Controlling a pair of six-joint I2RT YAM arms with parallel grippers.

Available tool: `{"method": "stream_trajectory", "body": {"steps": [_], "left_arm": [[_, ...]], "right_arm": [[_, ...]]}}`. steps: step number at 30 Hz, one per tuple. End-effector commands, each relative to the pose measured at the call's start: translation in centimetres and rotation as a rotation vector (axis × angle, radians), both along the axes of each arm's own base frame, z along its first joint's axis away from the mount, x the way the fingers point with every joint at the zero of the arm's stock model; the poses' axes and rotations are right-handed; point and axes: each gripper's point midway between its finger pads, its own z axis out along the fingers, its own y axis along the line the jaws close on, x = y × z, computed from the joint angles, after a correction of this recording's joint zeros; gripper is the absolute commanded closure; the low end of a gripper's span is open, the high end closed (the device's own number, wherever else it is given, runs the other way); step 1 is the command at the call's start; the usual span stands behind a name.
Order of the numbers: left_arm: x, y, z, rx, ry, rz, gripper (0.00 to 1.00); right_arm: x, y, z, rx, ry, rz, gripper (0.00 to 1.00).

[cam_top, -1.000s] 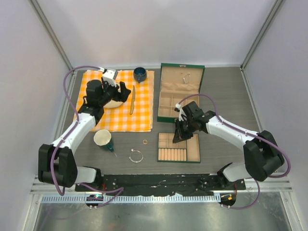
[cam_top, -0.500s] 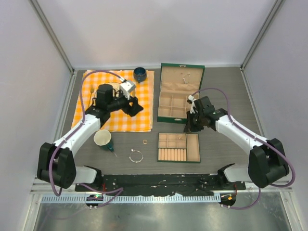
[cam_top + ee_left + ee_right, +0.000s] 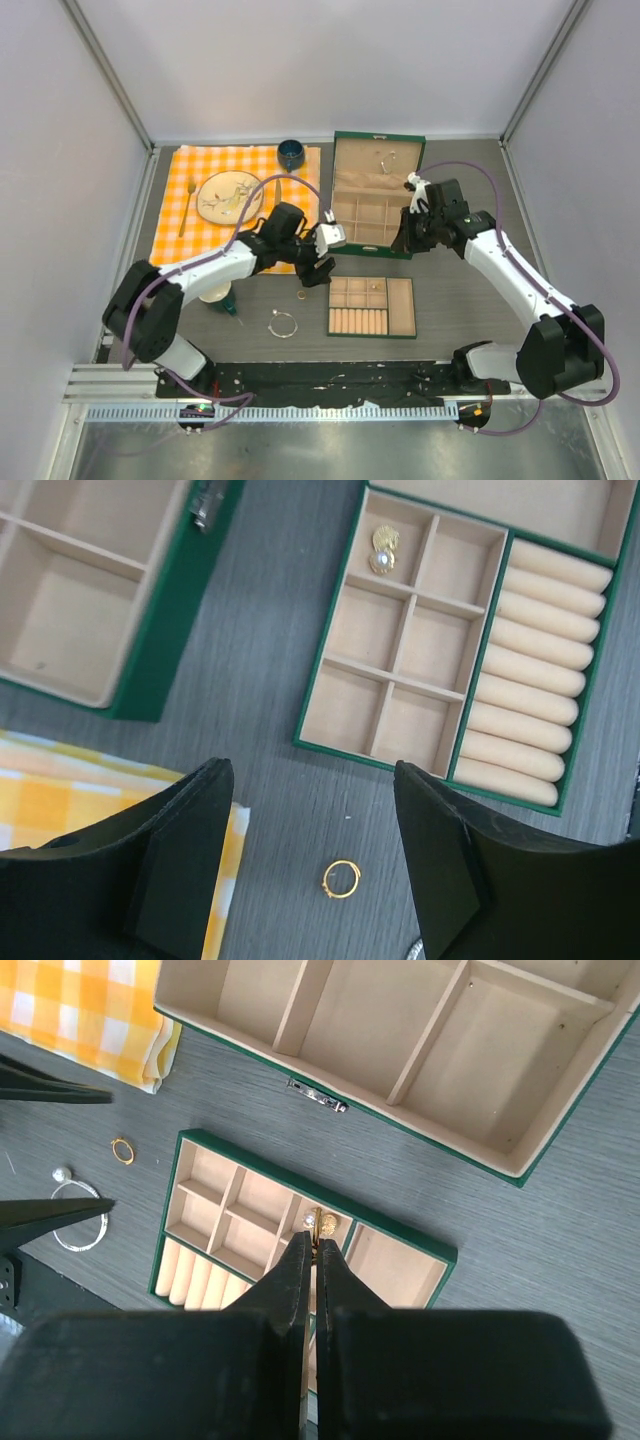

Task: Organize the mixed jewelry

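A small gold ring (image 3: 341, 878) lies on the dark table, below and between the fingers of my open left gripper (image 3: 310, 780), which hangs above it without touching. In the top view the ring (image 3: 301, 295) sits just near-left of that gripper (image 3: 318, 262). A thin silver bangle (image 3: 283, 324) with a pearl bead lies nearer the front. Two studs (image 3: 382, 550), one gold and one pearl, rest in a corner compartment of the green tray (image 3: 320, 670). My right gripper (image 3: 313, 1240) is shut, high above those studs (image 3: 320, 1223), with a small gold piece in its grip.
The open green box (image 3: 372, 195) stands behind the tray (image 3: 372, 306), with small silver pieces (image 3: 385, 157) in its lid. The checked cloth (image 3: 240, 215) at left carries a plate (image 3: 228, 195), gold cutlery (image 3: 187, 205) and a blue cup (image 3: 291, 153). A beige cup (image 3: 213, 288) lies beside it.
My left arm swung from the plate on the cloth rightward and nearer, still moving over the ring. My right arm lifted off the tray and drew back toward the box front, staying shut.
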Motion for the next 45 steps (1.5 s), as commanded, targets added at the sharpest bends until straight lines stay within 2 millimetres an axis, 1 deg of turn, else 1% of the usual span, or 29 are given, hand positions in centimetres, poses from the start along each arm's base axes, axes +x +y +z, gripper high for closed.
{"method": "stream_trajectory", "body": {"steps": [1,2,3,5,9,13,22,26,30,37,39,40,41,43,44,45], "left_arm": [[1.9,-1.9,-0.6,0.023,-0.081,-0.039,0.31],[2.2,-2.2,-0.6,0.018,-0.095,-0.04,0.31],[2.5,-2.5,-1.5,0.031,-0.089,-0.043,0.31],[3.0,-3.1,-1.6,0.031,-0.104,-0.044,0.32],[3.5,-4.1,-2.6,0.051,-0.119,-0.05,0.32],[3.9,-4.9,-2.9,0.056,-0.125,-0.055,0.33],[3.0,-5.1,-3.6,0.069,-0.103,-0.095,0.34],[2.6,-5.1,-4.4,0.087,-0.097,-0.114,0.36],[2.4,-5.3,-5.6,0.11,-0.086,-0.132,0.38],[2.2,-5.5,-6.7,0.133,-0.075,-0.146,0.4],[2.2,-5.8,-6.7,0.135,-0.08,-0.152,0.45],[2.1,-5.7,-7.1,0.146,-0.07,-0.15,0.47],[2.1,-5.8,-7.1,0.149,-0.074,-0.151,0.53],[1.9,-6.1,-7.5,0.159,-0.063,-0.16,0.6],[1.9,-6.2,-7.7,0.165,-0.059,-0.158,0.67],[1.9,-6.4,-7.7,0.168,-0.057,-0.157,0.71]], "right_arm": [[0.0,-0.5,2.1,0.016,-0.06,0.017,0.99],[-0.1,-0.6,2.1,0.017,-0.058,0.015,0.99],[0.0,-0.7,2.1,0.02,-0.057,0.012,0.99],[0.0,-0.9,1.9,0.025,-0.049,0.009,0.99],[-0.1,-0.8,1.8,0.04,-0.036,0.016,0.99],[-0.3,-0.7,1.9,0.059,-0.028,0.016,0.99],[-0.5,-0.8,1.9,0.067,-0.028,0.019,0.99],[-0.4,-1.0,2.0,0.068,-0.029,0.012,0.99],[-0.3,-1.2,2.1,0.07,-0.032,0.004,0.99],[-0.2,-1.4,2.1,0.076,-0.027,0.0,0.99],[-0.2,-1.4,2.1,0.076,-0.029,-0.003,0.99],[-0.2,-1.4,2.1,0.076,-0.027,-0.003,0.99],[-0.1,-1.5,2.1,0.075,-0.026,-0.006,0.99],[-0.1,-1.6,2.2,0.074,-0.026,-0.007,0.99],[-0.1,-1.5,2.2,0.074,-0.03,-0.004,0.99],[-0.1,-1.6,2.2,0.075,-0.028,-0.007,0.99]]}}
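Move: The small green tray's far-left corner is the left hand's goal, about 1 cm ahead of it, 3 cm to its right and 9 cm below. At table level, the gold ring lies some 4 cm to the hand's left and 3 cm back, while the large green box's near-left corner stands about 7 cm ahead and 3 cm right. For the right hand, the tray corner is roughly 17 cm left, 2 cm back and 12 cm below. The tray's far rim, just right of its left corner, is what the left hand comes down on: it sinks about 5 cm while easing right and slightly forward, pauses, then sinks another 3 cm, 8 cm in all and 5 cm to the right. The wrist tilts some 10 degrees, and late on the fingers narrow to about half their gap, one on each side of the rim. ##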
